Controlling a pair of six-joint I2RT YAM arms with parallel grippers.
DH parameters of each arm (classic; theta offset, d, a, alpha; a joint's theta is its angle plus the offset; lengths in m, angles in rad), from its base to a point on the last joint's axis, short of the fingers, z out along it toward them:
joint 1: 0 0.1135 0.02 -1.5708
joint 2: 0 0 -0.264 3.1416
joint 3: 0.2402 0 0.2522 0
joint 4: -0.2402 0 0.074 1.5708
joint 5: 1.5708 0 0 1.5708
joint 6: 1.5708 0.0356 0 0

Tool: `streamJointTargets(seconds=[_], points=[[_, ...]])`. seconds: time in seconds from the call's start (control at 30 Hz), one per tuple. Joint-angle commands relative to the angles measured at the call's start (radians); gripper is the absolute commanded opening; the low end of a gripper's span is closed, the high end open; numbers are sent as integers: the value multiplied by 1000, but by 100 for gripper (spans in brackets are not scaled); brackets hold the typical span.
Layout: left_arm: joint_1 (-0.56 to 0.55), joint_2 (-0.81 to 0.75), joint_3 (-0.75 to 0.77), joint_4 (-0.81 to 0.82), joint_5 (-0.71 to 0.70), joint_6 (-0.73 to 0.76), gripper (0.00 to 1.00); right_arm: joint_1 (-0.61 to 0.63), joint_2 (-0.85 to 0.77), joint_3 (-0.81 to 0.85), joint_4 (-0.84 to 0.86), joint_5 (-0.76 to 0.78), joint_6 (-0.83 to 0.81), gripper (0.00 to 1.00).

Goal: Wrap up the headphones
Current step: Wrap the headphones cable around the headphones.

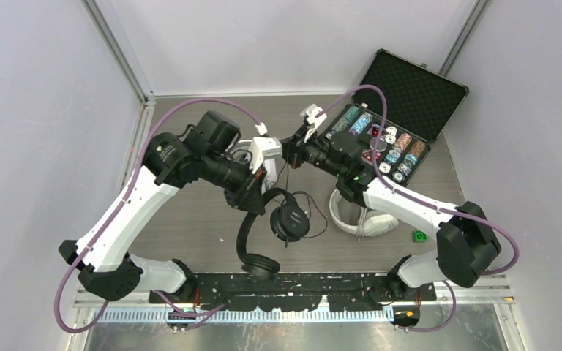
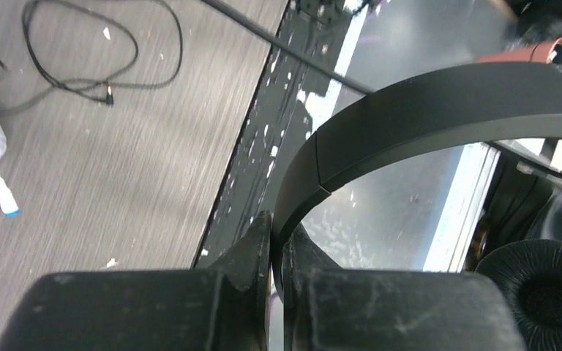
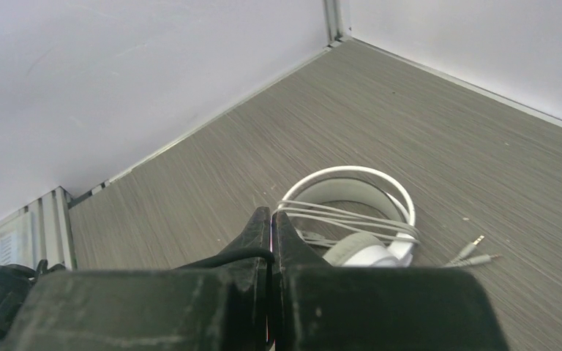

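My left gripper point(image 1: 262, 191) point(image 2: 278, 227) is shut on the band of the black headphones point(image 2: 424, 110). The set hangs tilted from it, with one cup point(image 1: 289, 221) above the table's middle and the other cup point(image 1: 260, 265) near the front rail. My right gripper point(image 1: 287, 151) point(image 3: 271, 216) is shut on the thin black cable point(image 3: 227, 257), held up just behind the left one. A white pair of headphones point(image 3: 351, 219) point(image 1: 245, 150) lies behind it with its cable looped across the band. Another white pair point(image 1: 351, 216) lies under the right arm.
An open black case of coloured poker chips point(image 1: 399, 110) stands at the back right. A small green object point(image 1: 418, 235) lies near the right arm's base. Slack black cable point(image 2: 102, 66) curls on the wood-grain table point(image 1: 190, 219). Walls close in the back and both sides.
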State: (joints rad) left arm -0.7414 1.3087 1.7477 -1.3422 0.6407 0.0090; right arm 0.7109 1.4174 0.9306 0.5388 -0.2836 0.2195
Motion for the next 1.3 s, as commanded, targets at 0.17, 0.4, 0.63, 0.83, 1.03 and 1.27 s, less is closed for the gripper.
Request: streamJointTargets(seconds=[0.17,0.4,0.63,0.83,1.03,1.27], points=[[-69,61,-33,-163,-268,80,0,-81,-161,126,-276,-59,-76,0],[-69,123,-21,-202,-465,27,0,-89,-235,244,-580,-59,-127,0],[-69,201,-5,-238,-614,-30,0,-88,-240,356,-769,-148,-29,0],[-69,261,-2,-227,-707,-77,0,-79,-243,460,-891,-170,36,0],[-58,348,56,-205,-802,-126,0,-24,-236,482,-1046,-122,173,0],[13,535,231,-214,-783,-204,0,12,-271,450,-1044,-121,379,0]])
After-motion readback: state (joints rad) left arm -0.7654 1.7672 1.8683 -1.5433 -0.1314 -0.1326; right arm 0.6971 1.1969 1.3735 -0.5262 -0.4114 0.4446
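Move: Already pinched by the left fingers at the headband, the black headphones have their middle about 5 cm back, 3 cm right and 5 cm below that hand. From the right hand, holding the cable, they lie some 23 cm back, 4 cm left and about level. On the table some 25 cm below the right hand are the white headset, 10 cm left and straight across, and the loose black cable loops, 7 cm right and 13 cm back. Lowering the headphones about 13 cm while carrying them some 12 cm forward and slightly left, the left hand rolls nearly 50 degrees until its fingers point straight down, also turning counter-clockwise. The right hand, keeping its pinch on the cable, goes right and up, then draws back about 10 cm to end above the headphones' level, its fingers tipping down some 30 degrees. ##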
